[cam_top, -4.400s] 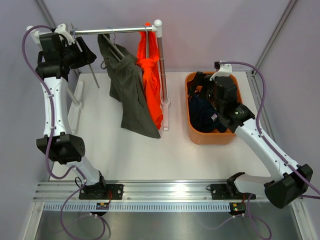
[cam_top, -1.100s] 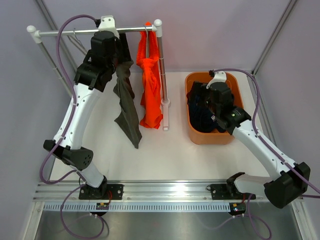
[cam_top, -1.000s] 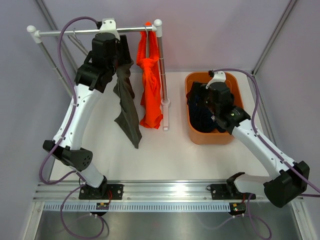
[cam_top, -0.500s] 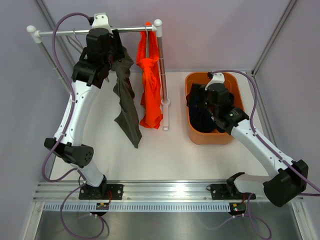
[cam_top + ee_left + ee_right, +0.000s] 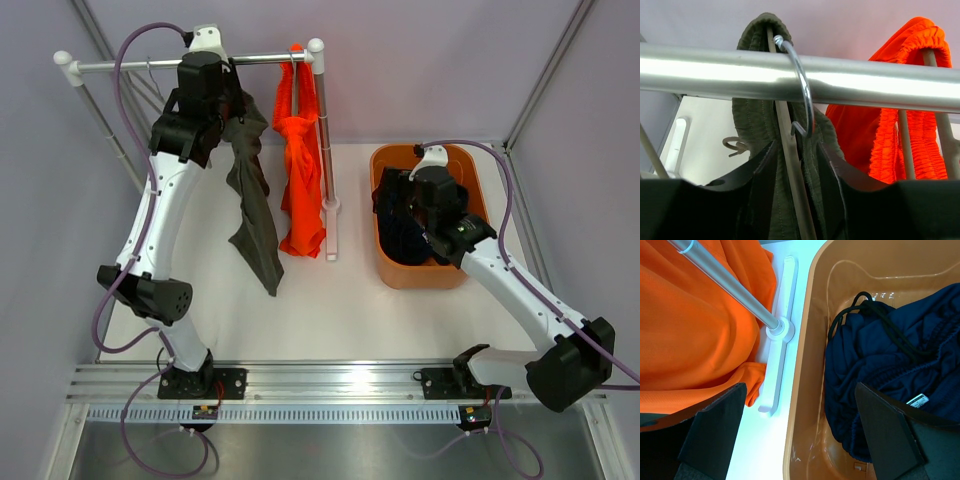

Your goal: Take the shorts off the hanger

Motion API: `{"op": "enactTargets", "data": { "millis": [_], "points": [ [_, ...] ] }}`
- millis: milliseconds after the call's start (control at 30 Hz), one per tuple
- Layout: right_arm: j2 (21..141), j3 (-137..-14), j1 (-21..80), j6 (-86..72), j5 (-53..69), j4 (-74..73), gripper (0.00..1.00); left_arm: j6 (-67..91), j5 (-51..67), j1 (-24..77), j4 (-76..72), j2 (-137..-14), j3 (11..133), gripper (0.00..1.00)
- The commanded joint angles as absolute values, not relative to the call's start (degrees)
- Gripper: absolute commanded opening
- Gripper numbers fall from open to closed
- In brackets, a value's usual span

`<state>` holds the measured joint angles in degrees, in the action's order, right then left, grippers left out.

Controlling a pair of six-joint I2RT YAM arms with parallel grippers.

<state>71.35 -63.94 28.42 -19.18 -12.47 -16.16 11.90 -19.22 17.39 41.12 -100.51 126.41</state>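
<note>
Olive-grey shorts (image 5: 255, 215) hang from a hanger whose metal hook (image 5: 802, 80) sits over the silver rail (image 5: 130, 65). My left gripper (image 5: 232, 105) is up at the rail. In the left wrist view its jaws are closing around the olive-grey shorts (image 5: 755, 115) and the hanger bar from both sides, but the left gripper (image 5: 796, 170) is not yet shut on them. Bright orange shorts (image 5: 300, 170) hang further right, near the rack's post. Navy shorts (image 5: 405, 235) lie in the orange bin (image 5: 420, 275). My right gripper (image 5: 800, 387) hovers open over the bin's left wall, holding nothing.
The rack's right post (image 5: 322, 130) stands on a white foot (image 5: 777, 370) between the orange shorts (image 5: 695, 325) and the bin (image 5: 810, 390). Purple-grey walls and slanted frame bars close in the back and sides. White table shows in front of the rack.
The left gripper's jaws have narrowed around the olive-grey shorts at the hanger, and its wrist has shifted slightly along the rail. The right arm has hardly moved.
</note>
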Motion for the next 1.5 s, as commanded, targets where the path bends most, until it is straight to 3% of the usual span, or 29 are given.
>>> {"op": "enactTargets", "data": {
  "millis": [0,33,133,267,833,1033,1467],
  "points": [
    [72.0,-64.4,28.4,-18.9,-13.0,-14.4,1.0,11.4,-17.4,17.1,40.2,-100.8,129.3,0.37],
    [71.9,-64.5,28.4,-18.9,-12.9,-14.4,1.0,11.4,-17.3,17.1,40.2,-100.6,128.9,0.31],
    [72.1,-64.6,28.4,-18.9,-12.8,-14.6,0.99,11.3,-17.2,17.1,40.6,-100.4,128.9,0.25],
    [71.8,-64.6,28.5,-19.0,-12.7,-14.7,1.0,10.6,-17.1,17.1,41.1,-99.9,129.1,0.0],
    [72.2,-65.5,28.4,-19.0,-11.8,-14.1,0.99,5.2,-13.0,15.7,35.4,-89.0,128.6,0.0],
    [72.3,-66.0,28.4,-18.9,-11.7,-14.4,0.99,6.8,-8.4,15.0,43.7,-89.5,132.7,0.0],
    [71.5,-67.1,28.5,-18.4,-10.7,-15.8,0.99,8.7,-2.3,15.0,44.2,-78.4,111.1,0.0]
  ]
}}
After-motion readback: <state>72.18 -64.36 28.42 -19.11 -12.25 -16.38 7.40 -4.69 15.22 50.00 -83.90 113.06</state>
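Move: The neck of the hanger carrying the green shorts is right between my left fingertips, with its hook over the rail about 5 cm above and 1 cm ahead. The orange shorts hang some 13 cm to the right and 15 cm lower, level in reach; the empty hanger is about 16 cm to the left, level in reach. From my right hand the neck is roughly 34 cm left, 12 cm ahead and 17 cm higher. I shut my left fingers on the hanger neck just under the hook, then, gripping it, draw back and up about 6.5 cm to clear the rail. Once up there I keep pulling back towards my base and sink some 7 cm, turning the hand roughly 15 degrees clockwise. ##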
